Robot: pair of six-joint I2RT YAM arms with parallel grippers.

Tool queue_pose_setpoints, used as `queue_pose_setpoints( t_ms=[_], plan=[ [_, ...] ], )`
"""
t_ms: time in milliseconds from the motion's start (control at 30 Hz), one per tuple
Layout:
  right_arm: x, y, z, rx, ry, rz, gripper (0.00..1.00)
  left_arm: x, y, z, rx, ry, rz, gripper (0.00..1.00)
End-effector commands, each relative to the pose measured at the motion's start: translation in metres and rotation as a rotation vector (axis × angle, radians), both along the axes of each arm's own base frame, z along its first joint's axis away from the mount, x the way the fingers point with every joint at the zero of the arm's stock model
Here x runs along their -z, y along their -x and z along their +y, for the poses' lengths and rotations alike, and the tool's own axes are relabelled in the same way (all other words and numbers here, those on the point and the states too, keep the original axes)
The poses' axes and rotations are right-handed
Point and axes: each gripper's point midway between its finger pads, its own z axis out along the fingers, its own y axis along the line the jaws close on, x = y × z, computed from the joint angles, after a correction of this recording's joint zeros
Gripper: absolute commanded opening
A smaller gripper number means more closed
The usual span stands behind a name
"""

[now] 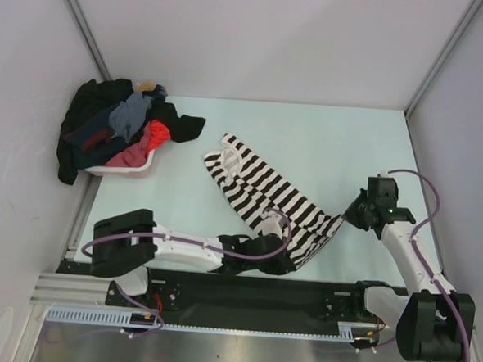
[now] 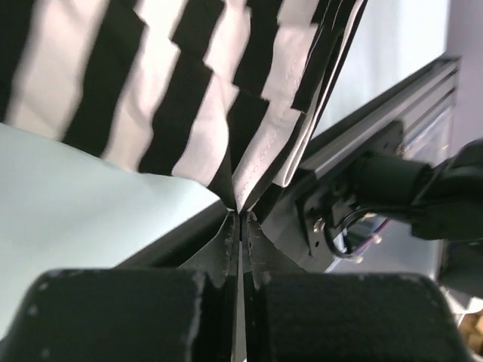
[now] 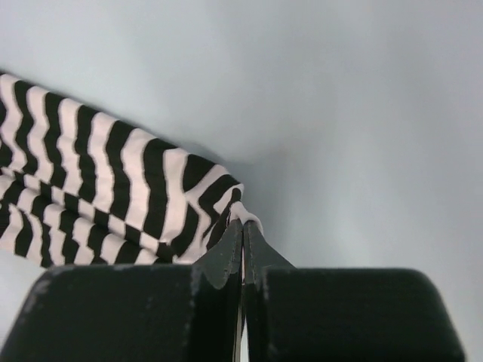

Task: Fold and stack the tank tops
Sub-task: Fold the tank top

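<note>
The black-and-white striped tank top [image 1: 261, 190] lies stretched diagonally across the middle of the pale table [image 1: 342, 146]. My left gripper [image 1: 288, 258] is at its near hem, shut on a fold of the striped cloth [image 2: 196, 113] that rises from the fingertips [image 2: 240, 219]. My right gripper [image 1: 344, 218] is at the top's right corner and is shut on that corner [image 3: 226, 192], which bunches just above the closed jaws [image 3: 243, 222]. A dark piece with red trim [image 1: 92, 139] lies in the heap at the back left; no lettering on it shows.
A pale pink basket [image 1: 131, 170] at the back left is heaped with dark, grey and red clothes [image 1: 134, 121] that spill over its sides. The black front rail [image 1: 251, 292] runs along the near edge, right beside the left gripper. Walls enclose the table on three sides.
</note>
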Motion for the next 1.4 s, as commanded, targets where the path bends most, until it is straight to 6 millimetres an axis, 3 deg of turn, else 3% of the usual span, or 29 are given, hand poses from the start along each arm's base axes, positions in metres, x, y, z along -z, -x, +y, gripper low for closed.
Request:
queue_pose_setpoints(
  t_ms=[0, 167, 400, 433, 567, 667, 733, 1133, 1367],
  plan=[
    [-0.036, -0.025, 0.013, -0.054, 0.000, -0.095, 0.00, -0.033, -0.011, 0.005, -0.004, 0.100, 0.010, 0.00],
    [-0.051, -0.043, 0.043, -0.129, 0.005, -0.099, 0.00, -0.056, -0.040, 0.030, -0.054, 0.112, -0.033, 0.00],
    [-0.061, -0.078, 0.076, -0.174, -0.016, -0.115, 0.00, -0.063, -0.074, 0.073, -0.117, 0.093, -0.065, 0.00],
    [-0.055, -0.081, 0.080, -0.179, -0.015, -0.095, 0.00, -0.063, -0.076, 0.077, -0.121, 0.085, -0.069, 0.00],
    [-0.070, -0.104, 0.102, -0.208, -0.031, -0.129, 0.00, -0.074, -0.097, 0.097, -0.167, 0.089, -0.107, 0.00],
    [-0.066, -0.114, 0.117, -0.229, -0.036, -0.114, 0.00, -0.071, -0.108, 0.113, -0.195, 0.064, -0.106, 0.00],
    [-0.074, -0.124, 0.125, -0.238, -0.041, -0.130, 0.00, -0.069, -0.111, 0.118, -0.201, 0.057, -0.105, 0.00],
    [-0.078, -0.171, 0.158, -0.267, -0.050, -0.145, 0.00, -0.059, -0.149, 0.166, -0.303, 0.023, -0.114, 0.00],
    [-0.073, -0.197, 0.174, -0.299, -0.054, -0.139, 0.00, -0.050, -0.165, 0.182, -0.322, -0.008, -0.113, 0.00]
  ],
)
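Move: My left hand holds the near corner of the lengthwise-folded tank top's hem, some 5 cm above the table; the near strap lies about 30 cm ahead and 25 left of it, the far strap about 36 ahead and 21 left. My right hand holds the other hem corner, with the far strap roughly 22 cm ahead and 36 left. The black cloth lies some 8 cm farther out and 8 left of the near strap. Keeping both hem corners pinched, I swing both hands together diagonally forward and left, each about 24 cm, towards the strap end. I rise some 5–7 cm mostly at the start, then carry the hem nearly level over the garment, both wrists turning counter-clockwise, the left about 20 degrees; my left hand sinks slightly towards the end. ##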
